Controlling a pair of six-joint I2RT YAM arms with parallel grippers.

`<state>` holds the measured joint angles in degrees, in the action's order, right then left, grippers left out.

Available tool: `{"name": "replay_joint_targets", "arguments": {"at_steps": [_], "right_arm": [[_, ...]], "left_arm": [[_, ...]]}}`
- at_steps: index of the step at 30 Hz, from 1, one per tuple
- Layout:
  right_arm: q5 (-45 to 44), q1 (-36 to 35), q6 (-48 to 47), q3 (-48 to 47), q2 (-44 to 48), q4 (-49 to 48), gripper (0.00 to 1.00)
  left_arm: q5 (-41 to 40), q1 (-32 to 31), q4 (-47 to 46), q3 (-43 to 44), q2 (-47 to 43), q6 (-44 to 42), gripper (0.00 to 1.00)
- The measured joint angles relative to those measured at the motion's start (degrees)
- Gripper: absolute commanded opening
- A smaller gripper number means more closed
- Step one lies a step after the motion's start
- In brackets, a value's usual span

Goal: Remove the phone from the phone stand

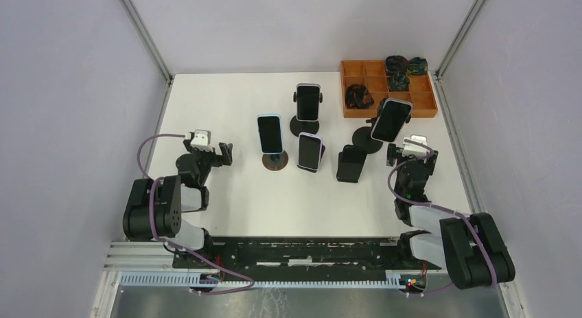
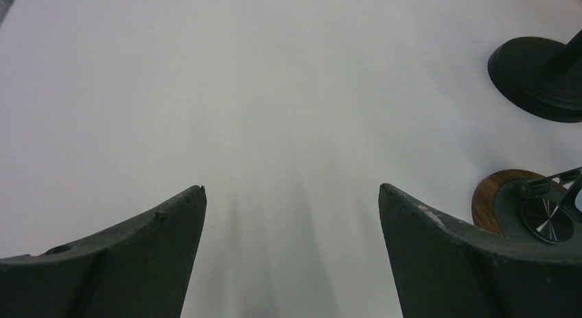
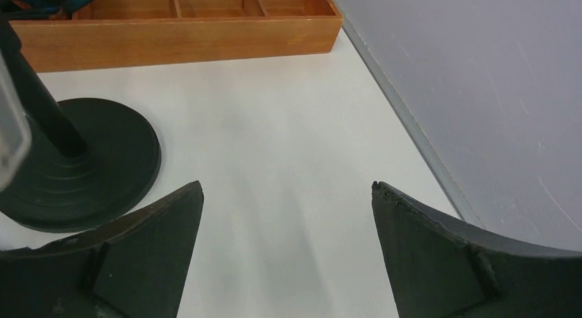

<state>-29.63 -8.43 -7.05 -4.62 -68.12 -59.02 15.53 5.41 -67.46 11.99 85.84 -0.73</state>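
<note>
Several phones stand on stands in the middle of the white table (image 1: 226,215). A blue-cased phone (image 1: 270,134) sits on a wooden-based stand (image 1: 275,162). Behind it, a second phone (image 1: 308,101) rests on a black stand (image 1: 296,127). A third phone (image 1: 391,119) tilts on a black round-based stand (image 1: 362,137). My left gripper (image 1: 206,153) is open over bare table, left of the wooden-based stand (image 2: 489,198). My right gripper (image 1: 413,153) is open beside the black base (image 3: 82,167). Neither gripper (image 2: 292,189) (image 3: 287,184) has anything between its fingers.
An orange compartment tray (image 1: 418,105) with dark items stands at the back right, its wall (image 3: 171,40) ahead of my right gripper. Two more phones (image 1: 310,152) (image 1: 352,163) stand mid-table. The grey side wall (image 3: 480,91) runs close on the right.
</note>
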Motion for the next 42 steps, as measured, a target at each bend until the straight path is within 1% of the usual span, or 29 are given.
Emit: {"name": "replay_joint_targets", "arguments": {"at_steps": [2,3,6,7,9,11,16,18,21,24,26,28,31,33,36,42], "right_arm": [[-0.48,-0.09,1.99,-3.5,1.68,8.02,0.98],[-0.61,-0.09,3.41,-4.79,2.99,11.41,0.98],[-0.57,-0.52,7.91,-5.79,8.52,18.86,0.98],[-0.5,-0.63,9.29,-5.79,10.21,21.0,0.98],[0.2,-0.94,12.59,-5.84,13.97,26.32,0.98],[1.09,-0.94,15.34,-6.08,17.05,30.84,0.98],[3.98,-0.94,24.94,-8.83,25.99,42.8,0.98],[4.66,-0.94,28.06,-10.67,28.55,47.17,0.98],[10.23,-0.94,29.33,-12.66,31.43,51.91,0.98],[15.82,-1.68,29.27,-12.85,32.94,55.58,0.98],[17.77,-3.65,29.16,-12.85,33.57,58.29,0.98],[18.67,-6.8,29.05,-13.0,33.77,60.46,0.98],[18.6,-13.73,28.92,-14.12,32.81,63.84,0.98],[18.62,-17.94,29.11,-14.93,31.82,64.98,0.98],[18.58,-23.32,29.9,-16.04,30.03,65.94,0.98],[18.64,-32.85,31.45,-20.09,24.61,66.93,0.98]], "left_arm": [[0.63,0.42,1.42,0.35,-0.42,0.0,1.0],[1.18,0.76,5.11,1.6,-1.44,0.0,1.0],[2.75,1.27,19.56,10.23,-5.01,-0.66,1.0],[3.17,1.38,25.46,15.17,-6.23,-1.81,1.0],[4.7,2.03,34.25,22.71,-7.82,-4.11,1.0],[7.67,3.21,43.65,29.77,-8.68,-6.43,1.0],[19.19,7.45,69.99,44.61,-8.46,-14.25,1.0],[23.23,8.31,78.84,48.35,-8.13,-17.99,1.0],[29.86,8.44,91.17,52.26,-7.72,-24.52,1.0],[36.11,8.13,101.68,53.31,-7.63,-30.93,1.0],[38.64,7.32,106.66,53.31,-7.23,-33.66,1.0],[40.35,6.03,109.48,53.33,-6.25,-35.26,1.0],[42.1,3.48,112.26,53.81,-3.48,-36.63,1.0],[42.49,1.73,112.48,54.25,-1.42,-36.65,1.0],[42.66,-1.11,110.9,54.4,1.49,-35.56,1.0],[42.51,-6.08,104.3,56.08,7.63,-31.12,1.0]]}}
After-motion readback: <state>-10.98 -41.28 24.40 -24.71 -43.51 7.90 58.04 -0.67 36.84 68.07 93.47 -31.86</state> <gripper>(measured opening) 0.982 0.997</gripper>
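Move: About 21 cm to the left hand's right, 2 cm ahead and 4 cm above it is the blue phone on the wooden-based stand; the lilac phone stands 34 cm right and 2 cm back, the rear phone 33 cm right and 11 cm ahead. From the right hand the blue phone is some 48 cm left, 6 cm ahead; the lilac phone is 35 cm left, 3 cm ahead, and the black phone 21 cm left, 2 cm back. Swinging in on the blue phone, the open left hand first rises some 12 cm with a short reach forward, then draws back and sweeps about 13 cm right while sinking, turning clockwise and tipping down. The open right hand travels roughly 22 cm left and 9 cm back, round the near side of the black phone towards the lilac and blue ones, turning counter-clockwise, left side raised and fingertips tipping down. ##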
